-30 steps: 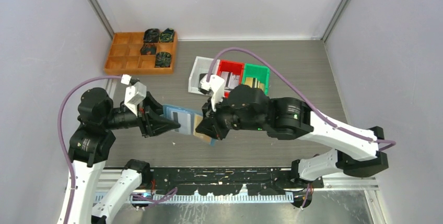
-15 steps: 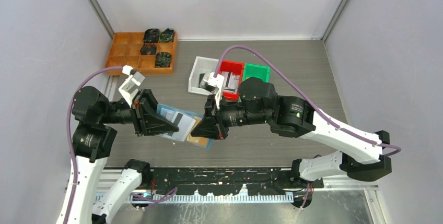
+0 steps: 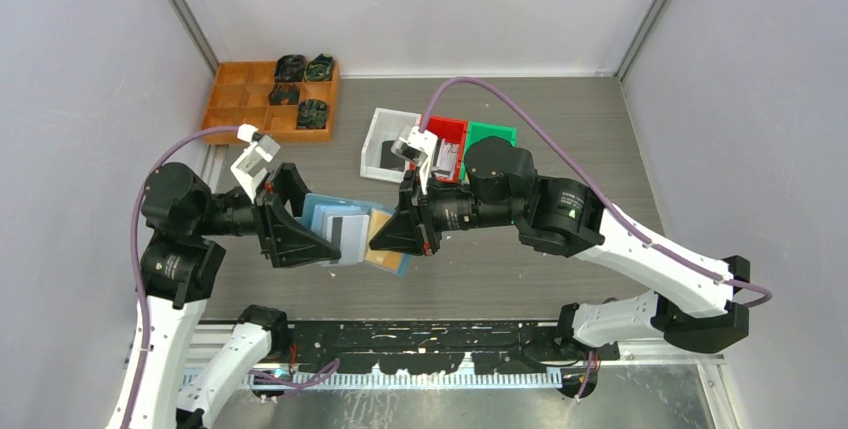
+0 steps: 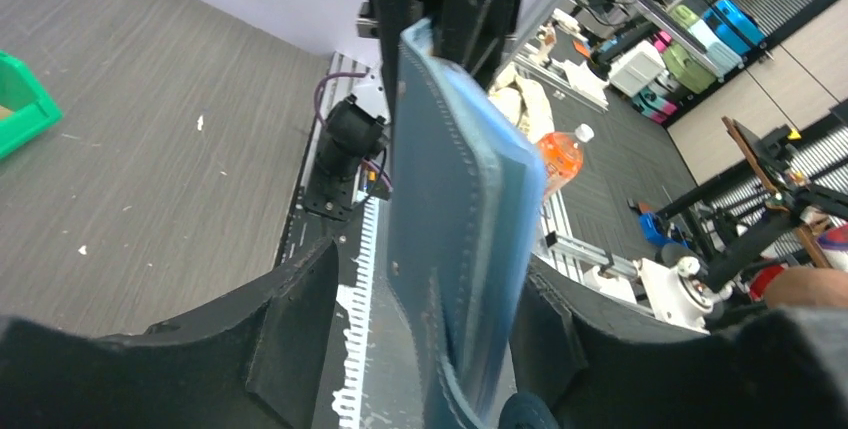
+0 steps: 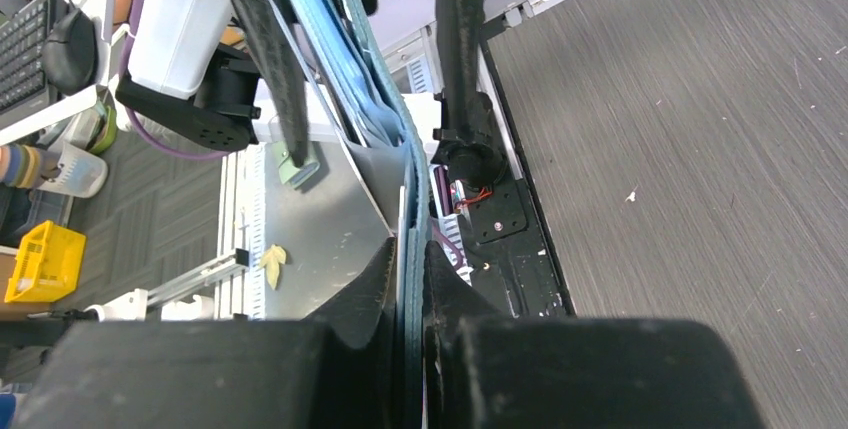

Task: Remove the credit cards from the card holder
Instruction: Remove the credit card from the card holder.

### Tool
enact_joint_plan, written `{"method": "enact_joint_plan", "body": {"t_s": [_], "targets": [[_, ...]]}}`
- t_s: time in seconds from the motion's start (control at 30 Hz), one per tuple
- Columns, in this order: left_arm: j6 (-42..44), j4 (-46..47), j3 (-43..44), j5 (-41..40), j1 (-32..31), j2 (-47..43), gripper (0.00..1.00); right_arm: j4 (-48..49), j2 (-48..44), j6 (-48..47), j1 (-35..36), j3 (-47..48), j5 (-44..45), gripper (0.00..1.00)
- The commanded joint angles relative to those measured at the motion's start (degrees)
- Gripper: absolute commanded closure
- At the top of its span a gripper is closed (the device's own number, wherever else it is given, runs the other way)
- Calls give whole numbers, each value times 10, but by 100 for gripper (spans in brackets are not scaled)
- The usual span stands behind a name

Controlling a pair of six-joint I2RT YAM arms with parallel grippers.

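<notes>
The slate-blue card holder [image 3: 338, 221] hangs above the table between my two grippers, its open face up. A tan-orange credit card [image 3: 381, 231] lies on its right half, and a pale panel with a dark stripe shows on the left half. My left gripper [image 3: 325, 244] is open around the holder's left end. In the left wrist view the holder [image 4: 460, 229] stands edge-on between the jaws [image 4: 430, 269], with a clear gap on the left side. My right gripper [image 3: 380, 241] is shut on the right end, where its fingers [image 5: 410, 259] pinch thin blue layers of the holder [image 5: 355, 89].
A wooden compartment tray [image 3: 250, 109] with dark objects sits at the back left. A white bin [image 3: 378, 139], a red bin [image 3: 445, 134] and a green bin [image 3: 490, 139] stand in a row behind the right arm. The black base rail [image 3: 420, 334] runs along the near edge.
The left gripper's jaws have spread apart around the holder. The holder and both grippers have shifted slightly, with the right gripper rising a little.
</notes>
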Motion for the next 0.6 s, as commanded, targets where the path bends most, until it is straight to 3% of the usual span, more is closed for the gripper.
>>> {"method": "enact_joint_plan", "body": {"t_s": [0.0,0.13,0.3,0.47,0.57], "targets": [[65,-48,-5,-59,0,-4,39,-18,19,10,0,66,-8,99],[122,-104,15,-121,0,6,52,-35,20,6,0,69,-1,99],[129,-111,28,-97,0,16,61,-29,2,-4,0,52,-8,99],[56,-42,8,-27,0,19,62,-8,-5,-5,-1,33,-15,99],[34,-17,2,-12,0,20,57,5,3,0,-4,29,-21,99]]}}
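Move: The left hand's partly open fingers already straddle the holder; the white card with the grey stripe lies about 2 cm ahead and 2 cm to its right, about level. From that hand the blue card holder's middle is roughly 2 cm ahead and 4 cm right, the tan card some 7 cm right and 2 cm ahead. The right hand keeps its pinch on the holder, with the white card about 5 cm left and 1 cm ahead of it. The left hand slides about 3 cm forward and 2 cm down, easing back slightly, its fingers narrowing astride the holder. ##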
